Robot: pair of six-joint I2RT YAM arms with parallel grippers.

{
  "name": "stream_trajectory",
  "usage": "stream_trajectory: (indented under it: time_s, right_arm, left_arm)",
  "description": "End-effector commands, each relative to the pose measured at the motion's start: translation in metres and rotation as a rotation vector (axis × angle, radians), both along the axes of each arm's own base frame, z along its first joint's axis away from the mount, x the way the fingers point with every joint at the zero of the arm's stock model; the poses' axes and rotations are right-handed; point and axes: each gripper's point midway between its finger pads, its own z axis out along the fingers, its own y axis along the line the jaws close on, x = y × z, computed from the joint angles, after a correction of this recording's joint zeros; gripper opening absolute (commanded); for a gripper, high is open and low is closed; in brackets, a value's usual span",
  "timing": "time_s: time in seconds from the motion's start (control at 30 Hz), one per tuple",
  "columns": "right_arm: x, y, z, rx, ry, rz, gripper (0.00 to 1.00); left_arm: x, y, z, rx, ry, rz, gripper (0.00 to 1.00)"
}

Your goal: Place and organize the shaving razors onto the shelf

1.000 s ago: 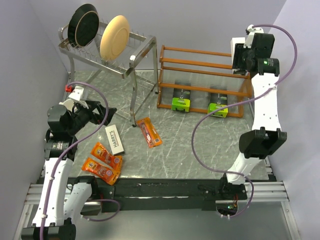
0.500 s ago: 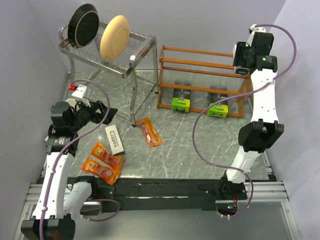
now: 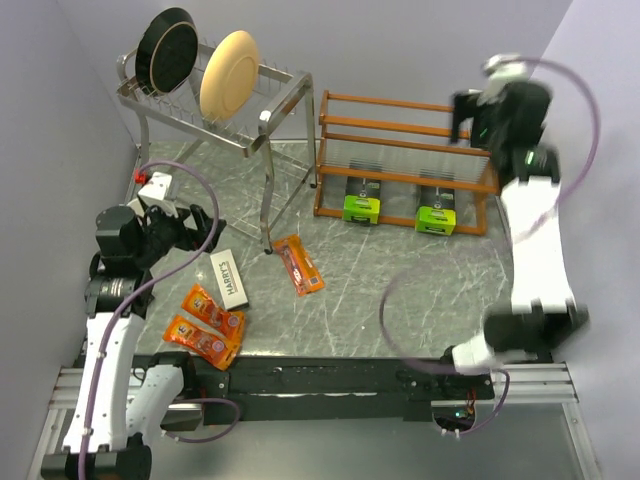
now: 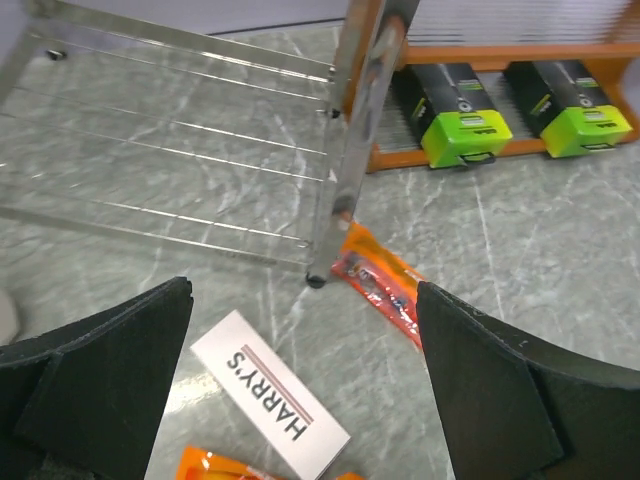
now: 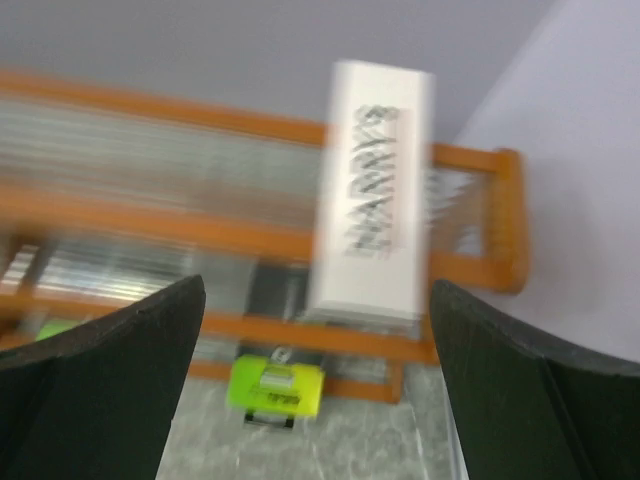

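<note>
The orange-brown shelf (image 3: pixel 400 150) stands at the back right, with two black-and-lime razor packs (image 3: pixel 361 200) (image 3: pixel 436 211) on its lowest tier. My right gripper (image 3: pixel 463 117) is open at the shelf's top right corner. In the blurred right wrist view a white HARRY'S box (image 5: pixel 376 195) lies on the upper rails (image 5: pixel 150 225), just ahead of my open right gripper (image 5: pixel 318 290) and free of its fingers. My left gripper (image 3: pixel 203 226) hangs open above another white HARRY'S box (image 4: pixel 268 393) (image 3: pixel 229 278) on the table. Three orange packs (image 3: pixel 298 263) (image 3: pixel 212 310) (image 3: pixel 200 342) lie nearby.
A silver metal rack (image 3: pixel 250 130) with a black plate (image 3: pixel 165 48) and a cream plate (image 3: pixel 228 72) stands at the back left; its leg (image 4: pixel 345 170) comes down close to the orange pack (image 4: pixel 385 285). Grey walls close in on the left, the back and the right.
My right gripper has opened wide and let go of the white box on the shelf's top tier, and the arm is in motion. The left arm shifted only slightly.
</note>
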Motion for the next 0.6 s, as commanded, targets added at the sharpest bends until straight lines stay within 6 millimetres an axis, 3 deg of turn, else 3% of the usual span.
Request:
stream_trajectory:
  time_s: [0.0,0.03,0.1,0.13,0.17,0.23,0.27,0.4,0.43,0.47,0.5,0.53,0.57]
  right_arm:
    - [-0.089,0.125,0.045,-0.127,-0.248,0.412,1.00]
    - [-0.108,0.172,0.032,-0.072,-0.222,0.536,1.00]
    - [-0.133,0.210,-0.002,0.007,-0.124,0.625,1.00]
    - [-0.155,0.247,-0.016,0.057,-0.071,0.729,1.00]
    - [-0.167,0.269,-0.031,0.056,-0.029,0.792,1.00]
    - [-0.186,0.303,-0.055,0.044,0.030,0.867,1.00]
    - [-0.205,0.338,-0.074,0.028,0.079,0.957,1.00]
    - [-0.224,0.414,-0.108,0.067,0.296,1.055,1.00]
    - [-0.218,0.436,-0.139,0.087,0.407,1.021,1.00]
    - [-0.216,0.451,-0.129,0.112,0.401,1.027,1.00]
    - [-0.218,0.465,-0.133,0.122,0.412,1.042,1.00]
    - [-0.214,0.480,-0.154,0.136,0.464,1.018,1.00]
    - [-0.211,0.493,-0.146,0.167,0.459,1.011,1.00]
  left_arm:
    - [-0.011,0.018,0.010,0.050,-0.038,0.097,0.99]
    - [-0.013,0.023,0.002,0.043,0.002,0.140,0.99]
    - [-0.014,0.039,-0.010,0.018,0.070,0.247,1.00]
    - [-0.017,0.044,-0.012,0.013,0.081,0.280,0.99]
    - [-0.020,0.049,-0.015,0.010,0.093,0.313,0.99]
    - [-0.023,0.065,-0.011,0.014,0.066,0.404,0.99]
    - [-0.024,0.072,-0.009,0.013,0.056,0.443,0.99]
    - [-0.023,0.106,0.009,-0.031,0.029,0.639,0.99]
    - [-0.025,0.120,0.022,-0.030,0.000,0.715,0.99]
    - [-0.026,0.129,0.030,-0.037,-0.021,0.758,0.99]
    - [-0.028,0.135,0.039,-0.058,-0.043,0.802,0.99]
    - [-0.032,0.143,0.052,-0.077,-0.070,0.847,0.99]
    - [-0.037,0.155,0.059,-0.089,-0.088,0.920,1.00]
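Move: The white HARRY'S box still on the table lies about 53 cm to the right hand's left, 20 cm back and 38 cm below. The single orange pack is some 34 cm left, 17 back and 40 below, with the orange pair 57 left and 31 back. The HARRY'S box already on the shelf is just ahead, about 8 cm out, 4 right and 6 below. From the left hand, the table box is 3 cm back, 2 right and 28 below. The empty right hand sweeps fast away from the HARRY'S box on the shelf, about 46 cm left and some 21 cm back, rising slightly before it sinks about 15 cm in all, past the single orange pack towards the HARRY'S box on the table, fingers wide open, turning some 60 degrees counter-clockwise and tipping down. The left hand, also open, shifts about 11 cm left, away from that box, turning roughly 35 degrees counter-clockwise. ##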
